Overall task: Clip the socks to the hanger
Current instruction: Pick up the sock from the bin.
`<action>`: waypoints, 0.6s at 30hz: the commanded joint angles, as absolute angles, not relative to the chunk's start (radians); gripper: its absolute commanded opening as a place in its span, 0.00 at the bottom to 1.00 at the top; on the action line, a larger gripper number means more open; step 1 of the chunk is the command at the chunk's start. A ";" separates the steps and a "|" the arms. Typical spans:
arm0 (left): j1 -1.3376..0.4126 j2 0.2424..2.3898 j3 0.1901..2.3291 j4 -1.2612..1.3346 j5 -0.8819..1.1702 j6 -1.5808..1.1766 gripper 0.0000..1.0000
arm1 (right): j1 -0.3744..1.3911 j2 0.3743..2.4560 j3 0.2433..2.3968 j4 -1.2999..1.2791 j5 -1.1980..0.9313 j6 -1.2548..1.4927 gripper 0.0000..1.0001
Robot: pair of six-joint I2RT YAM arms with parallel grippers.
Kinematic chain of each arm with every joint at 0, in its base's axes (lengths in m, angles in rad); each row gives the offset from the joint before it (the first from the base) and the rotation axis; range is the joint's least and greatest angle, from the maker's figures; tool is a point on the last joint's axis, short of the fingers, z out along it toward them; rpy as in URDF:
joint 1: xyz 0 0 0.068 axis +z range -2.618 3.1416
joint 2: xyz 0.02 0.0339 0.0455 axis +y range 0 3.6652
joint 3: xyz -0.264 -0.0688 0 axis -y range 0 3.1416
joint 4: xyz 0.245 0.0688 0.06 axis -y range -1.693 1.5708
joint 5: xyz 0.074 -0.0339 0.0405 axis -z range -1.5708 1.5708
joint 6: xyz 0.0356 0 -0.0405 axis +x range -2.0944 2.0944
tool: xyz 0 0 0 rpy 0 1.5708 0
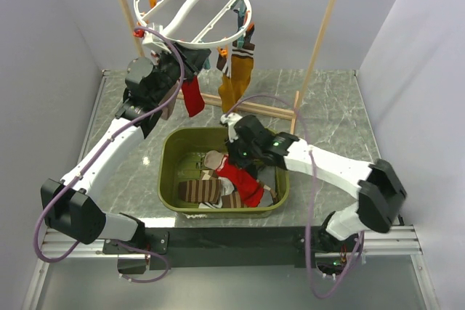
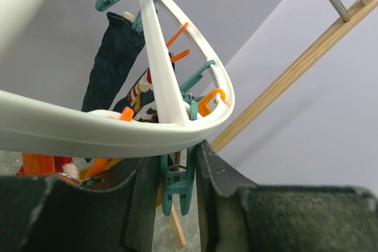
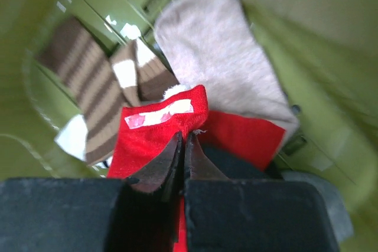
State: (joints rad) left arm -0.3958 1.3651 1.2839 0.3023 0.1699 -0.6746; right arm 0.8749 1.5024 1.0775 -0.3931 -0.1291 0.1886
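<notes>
The white ring hanger (image 1: 178,11) hangs from the rack, with a red sock (image 1: 192,97), a mustard sock (image 1: 236,81) and a dark navy sock (image 2: 109,63) clipped to it. My left gripper (image 1: 195,63) is up under the hanger's rim (image 2: 88,131). Its jaws are shut on a teal clip (image 2: 176,181), pressing the clip's two handles. My right gripper (image 1: 234,161) is down in the green bin (image 1: 168,172), shut on the edge of a red sock (image 3: 153,134) that has a white mark. A brown striped sock (image 3: 88,81) and a grey-taupe sock (image 3: 218,57) lie beside it.
The wooden-framed rack (image 1: 320,41) with its metal rod stands behind the bin, and its low crossbar runs just past the bin's far wall. Orange and teal clips dangle around the ring. The bin's walls close in around my right gripper.
</notes>
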 commanded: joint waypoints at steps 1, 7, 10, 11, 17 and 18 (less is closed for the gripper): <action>-0.390 1.331 1.282 0.363 0.187 -0.689 0.25 | 0.877 1.343 1.127 -0.347 -0.071 0.239 0.00; -0.390 1.330 1.276 0.387 0.198 -0.710 0.25 | 0.879 1.168 1.074 -0.206 -0.015 0.310 0.00; -0.390 1.324 1.273 0.400 0.198 -0.722 0.25 | 0.882 1.102 1.022 -0.094 0.060 0.350 0.00; -0.390 1.324 1.272 0.403 0.195 -0.732 0.25 | 0.882 1.085 0.987 -0.062 0.087 0.359 0.00; -0.390 1.318 1.269 0.417 0.192 -0.796 0.25 | 0.882 1.069 0.951 0.156 0.239 0.367 0.00; -0.390 1.318 1.269 0.423 0.196 -0.801 0.25 | 0.882 1.095 0.962 0.161 0.258 0.368 0.00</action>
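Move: The teal clip on the hanger, which the red sock is meant for, is some 17 cm ahead of the right hand, 8 cm to its left and 30 cm above; the left hand already has that clip between its fingers. The red sock already hanging there is about 14 cm ahead of the right hand, 10 cm left and 18 cm up. In the bin, the grey sock lies roughly 5 cm left, 1 cm ahead and 6 cm down. The red sock, already pinched by its patterned end in the right fingers, is drawn steeply up out of the bin, about 18 cm, towards the hanger, then eased roughly 3 cm forward and to the right as the climb levels off. The wrist meanwhile tips the fingers up some 40 degrees until they point nearly level, forward-left, turning somewhat clockwise; the grip stays shut. ##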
